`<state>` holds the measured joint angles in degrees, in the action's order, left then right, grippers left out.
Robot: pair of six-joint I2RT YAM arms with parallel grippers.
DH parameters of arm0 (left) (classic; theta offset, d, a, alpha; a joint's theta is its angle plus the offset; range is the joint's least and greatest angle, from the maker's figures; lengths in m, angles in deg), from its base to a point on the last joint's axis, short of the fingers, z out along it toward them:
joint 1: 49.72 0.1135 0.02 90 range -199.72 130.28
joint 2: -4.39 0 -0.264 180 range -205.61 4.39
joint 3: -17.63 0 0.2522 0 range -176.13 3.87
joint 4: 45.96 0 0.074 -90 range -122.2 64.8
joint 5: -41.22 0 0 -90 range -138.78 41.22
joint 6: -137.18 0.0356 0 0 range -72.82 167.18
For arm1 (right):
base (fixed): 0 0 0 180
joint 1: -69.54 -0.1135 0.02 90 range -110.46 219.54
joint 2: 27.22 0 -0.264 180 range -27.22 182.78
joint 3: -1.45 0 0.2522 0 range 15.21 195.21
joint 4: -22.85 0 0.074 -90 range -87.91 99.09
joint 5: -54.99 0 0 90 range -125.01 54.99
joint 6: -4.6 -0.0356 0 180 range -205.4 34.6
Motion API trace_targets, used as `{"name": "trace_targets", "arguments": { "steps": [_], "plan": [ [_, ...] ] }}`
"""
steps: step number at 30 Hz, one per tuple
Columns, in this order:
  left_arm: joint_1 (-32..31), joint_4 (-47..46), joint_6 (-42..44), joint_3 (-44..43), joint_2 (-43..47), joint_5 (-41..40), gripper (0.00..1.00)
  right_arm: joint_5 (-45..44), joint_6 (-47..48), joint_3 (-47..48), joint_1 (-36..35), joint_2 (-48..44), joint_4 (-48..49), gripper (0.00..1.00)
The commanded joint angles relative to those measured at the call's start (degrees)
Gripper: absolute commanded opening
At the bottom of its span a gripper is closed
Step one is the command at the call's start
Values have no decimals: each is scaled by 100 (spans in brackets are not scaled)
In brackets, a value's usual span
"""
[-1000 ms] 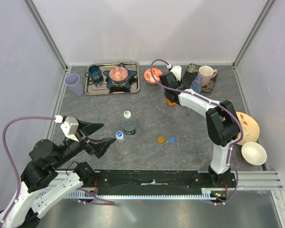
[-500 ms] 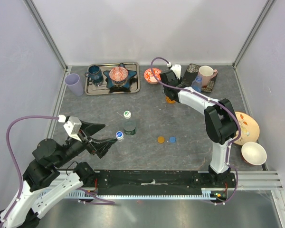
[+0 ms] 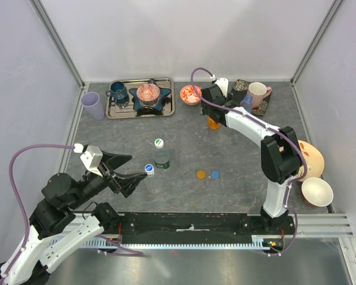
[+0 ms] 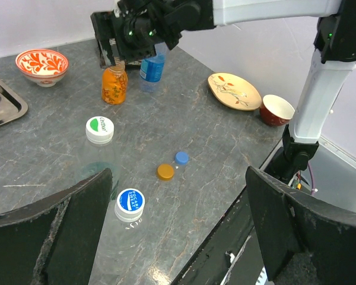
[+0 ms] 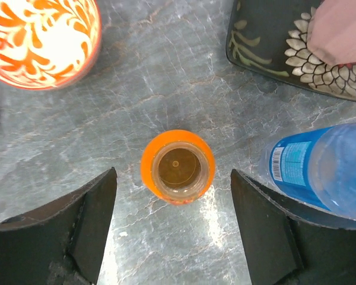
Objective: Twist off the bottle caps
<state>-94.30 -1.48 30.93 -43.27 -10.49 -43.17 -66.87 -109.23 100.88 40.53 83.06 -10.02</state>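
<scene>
An orange bottle (image 5: pixel 177 167) stands uncapped, its open mouth straight below my right gripper (image 5: pixel 173 178). That gripper is open, one finger on each side of the bottle and clear of it. A blue bottle (image 5: pixel 320 172) stands just to the right. The orange cap (image 3: pixel 201 174) and the blue cap (image 3: pixel 215 174) lie loose on the table. Two clear bottles stand at centre left, one with a white-and-green cap (image 4: pixel 99 129), one with a white-and-blue cap (image 4: pixel 130 202). My left gripper (image 4: pixel 178 190) hangs wide open and holds nothing, with the white-and-blue cap near its left finger.
A red patterned bowl (image 5: pixel 41 35) and a dark plate (image 5: pixel 267 41) with a pink mug (image 3: pixel 258 93) flank the orange bottle. A metal tray (image 3: pixel 166 110) and a lilac cup (image 3: pixel 93 105) are at the back left. A cream plate (image 3: pixel 311 159) and a white bowl (image 3: pixel 317 191) sit at the right edge.
My right gripper has opened and lifted slightly off the orange bottle. The left arm has hardly moved.
</scene>
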Motion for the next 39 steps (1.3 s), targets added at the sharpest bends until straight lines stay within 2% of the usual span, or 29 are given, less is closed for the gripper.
{"name": "trace_targets", "arguments": {
  "steps": [1, 3, 4, 8, 13, 19, 33, 39],
  "plan": [
    [10, -180, -124, 20, 46, -33, 100, 301, -297, 451, -25, -954, -48, 84],
    [10, -189, -141, 64, 63, -112, 100, 591, -393, 425, -104, -1420, 4, 84],
    [10, -180, -159, 81, 72, -243, 100, 1150, -368, 294, -235, -1587, 91, 83],
    [10, -163, -282, 230, 151, -796, 100, 2339, 1, -15, -867, -2281, 418, 82],
    [10, -136, -396, 293, 309, -1456, 100, 2246, 520, -269, -2176, -2537, 110, 84],
    [10, -128, -475, 293, 371, -1651, 99, 1903, 599, -490, -2775, -2591, 74, 85],
    [10, -22, -572, 301, 450, -1536, 99, 1788, 547, -217, -3066, -1879, 197, 89],
    [10, 22, -607, 336, 520, -1545, 99, 1744, 520, -252, -3084, -1624, 206, 85]
  ]
}}
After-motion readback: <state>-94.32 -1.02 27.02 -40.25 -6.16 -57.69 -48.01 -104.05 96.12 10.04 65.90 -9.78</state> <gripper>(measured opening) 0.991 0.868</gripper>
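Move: The green-topped bottle stands roughly 20 cm back and 23 cm to the left of the right hand, its middle some 2 cm lower. The blue-topped bottle is about 10 cm nearer the bases than it and 3 cm farther left; the loose orange cap lies on the table about 27 cm back and 9 cm left of the right hand. The uncapped orange bottle is just 2 cm ahead and 6 cm below. From the left hand, the green-topped bottle is about 16 cm ahead, 2 cm right and 22 cm down. Lift the open right gripper clear of the orange bottle and swing it in a high arc back and left, some 30 cm across, turning it nearly 50 degrees counter-clockwise; past the crest, ease down with fingers still wide around the green-topped bottle's cap. Shift the empty left gripper about 4 cm left and forward, turning it slightly counter-clockwise. ##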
